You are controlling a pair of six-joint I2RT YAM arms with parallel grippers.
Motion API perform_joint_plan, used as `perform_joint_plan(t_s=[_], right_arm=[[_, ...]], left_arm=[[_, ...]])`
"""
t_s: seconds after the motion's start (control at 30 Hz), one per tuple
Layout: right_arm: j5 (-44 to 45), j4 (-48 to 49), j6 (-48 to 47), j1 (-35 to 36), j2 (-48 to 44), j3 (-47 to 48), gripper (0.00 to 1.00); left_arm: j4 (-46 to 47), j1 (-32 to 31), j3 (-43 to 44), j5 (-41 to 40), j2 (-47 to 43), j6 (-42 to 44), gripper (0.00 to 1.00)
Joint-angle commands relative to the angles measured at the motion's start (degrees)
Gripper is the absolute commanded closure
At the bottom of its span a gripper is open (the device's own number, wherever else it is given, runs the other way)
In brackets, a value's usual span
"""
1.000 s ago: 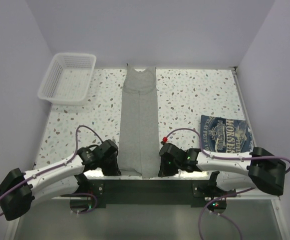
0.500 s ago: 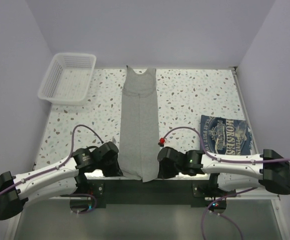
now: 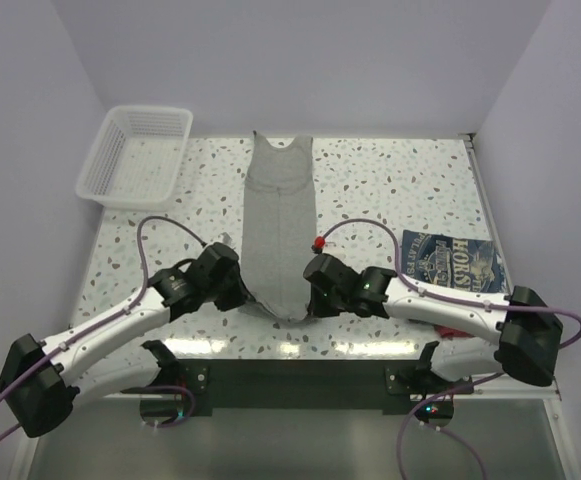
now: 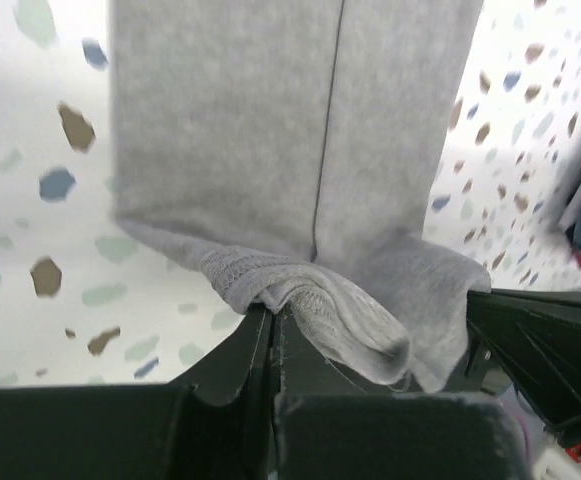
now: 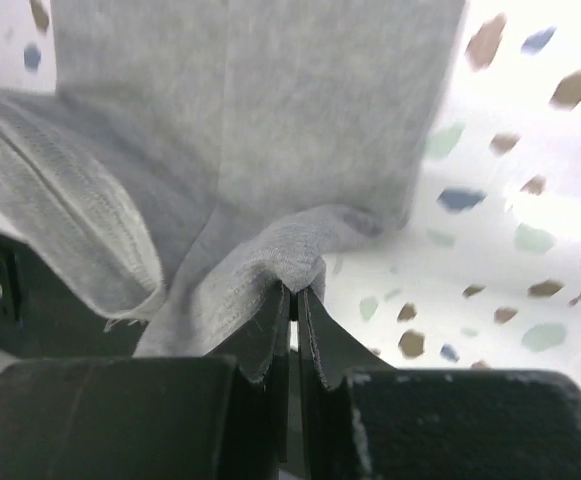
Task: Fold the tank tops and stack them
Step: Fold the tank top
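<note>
A light grey tank top (image 3: 280, 215) lies folded into a long narrow strip down the middle of the table, its neck at the far edge. My left gripper (image 3: 242, 296) is shut on the near left corner of its hem (image 4: 260, 285). My right gripper (image 3: 310, 296) is shut on the near right corner (image 5: 295, 265). Both corners are lifted off the table and the hem sags between them. A navy tank top (image 3: 455, 270) with white lettering lies folded at the right edge, and a sliver of red cloth (image 3: 452, 335) shows beneath it.
A white mesh basket (image 3: 136, 155) stands at the far left corner. The speckled table (image 3: 390, 190) ends at walls on the left, back and right. Purple cables (image 3: 155, 235) loop above both arms.
Both grippers have moved away from the near edge toward the middle of the table, carrying the grey top's hem up and forward. The strip now reaches less far toward me.
</note>
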Motion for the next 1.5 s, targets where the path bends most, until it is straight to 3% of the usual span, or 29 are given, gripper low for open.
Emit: perform_joint_plan(t_s=[0.0, 0.3, 0.7, 1.2, 1.23, 1.27, 1.3, 1.33, 1.4, 1.43, 1.47], right_arm=[[3.88, 1.56, -6.04, -2.64, 3.76, 5.87, 1.00], [5.03, 4.55, -13.95, -12.20, 14.14, 18.53, 1.00], [-0.33, 5.70, -19.33, -26.01, 30.93, 36.45, 1.00], [-5.17, 2.88, -19.42, -32.70, 47.98, 55.09, 1.00], [-5.34, 2.53, -19.42, -32.96, 48.86, 55.71, 0.95], [-5.43, 2.53, -19.33, -33.14, 49.91, 56.24, 0.89], [-5.43, 2.62, -19.33, -33.49, 50.36, 57.03, 0.84], [-5.34, 2.88, -19.33, -33.67, 50.71, 57.47, 0.72], [-4.47, 2.53, -19.59, -34.37, 51.16, 58.70, 0.63], [-4.12, 2.36, -19.68, -34.46, 51.16, 59.05, 0.53], [-3.07, 2.18, -20.03, -34.81, 50.98, 59.23, 0.50]], left_arm=[[7.04, 3.52, 4.44, -2.26, 2.21, 6.32, 1.00], [14.69, 10.55, 14.11, -5.60, 13.90, 12.74, 1.00], [24.19, 20.39, 25.09, -1.21, 31.39, 16.09, 1.00], [28.58, 29.01, 40.30, 8.36, 51.86, 19.07, 1.00], [28.76, 29.28, 41.09, 9.77, 54.31, 19.42, 0.99], [28.94, 29.89, 42.14, 9.78, 55.12, 19.60, 0.94], [29.63, 30.24, 42.15, 10.04, 56.09, 19.69, 0.79], [32.95, 30.68, 41.89, 11.79, 56.44, 19.86, 0.72], [34.21, 31.83, 42.32, 12.94, 56.89, 20.22, 0.57], [34.21, 32.18, 43.20, 13.47, 56.80, 20.48, 0.54], [34.12, 32.70, 43.29, 13.56, 56.54, 20.66, 0.50]])
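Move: Both hands already hold the grey tank top's hem corners off the table. The neckline to which the hem is carried has its middle about 36 cm ahead, 10 cm right and 8 cm below the left hand, or 38 cm ahead and 9 cm left of the right; the shoulder straps end 15 cm beyond it. The white basket stands roughly 45 cm ahead and 35 cm left of the left hand; the blue folded pile, 13 cm ahead and 45 cm right of the right. Forward together in a low, quick arc, both arms bring the pinched hem some 33 cm over the flat cloth towards the neckline, rising about 3 cm and then sinking, the left more. The fingertips swing up and forward 10 to 15 degrees, the left hand turning counter-clockwise, the right clockwise; near the end both grippers open about halfway and let go of the hem just short of the neckline. ##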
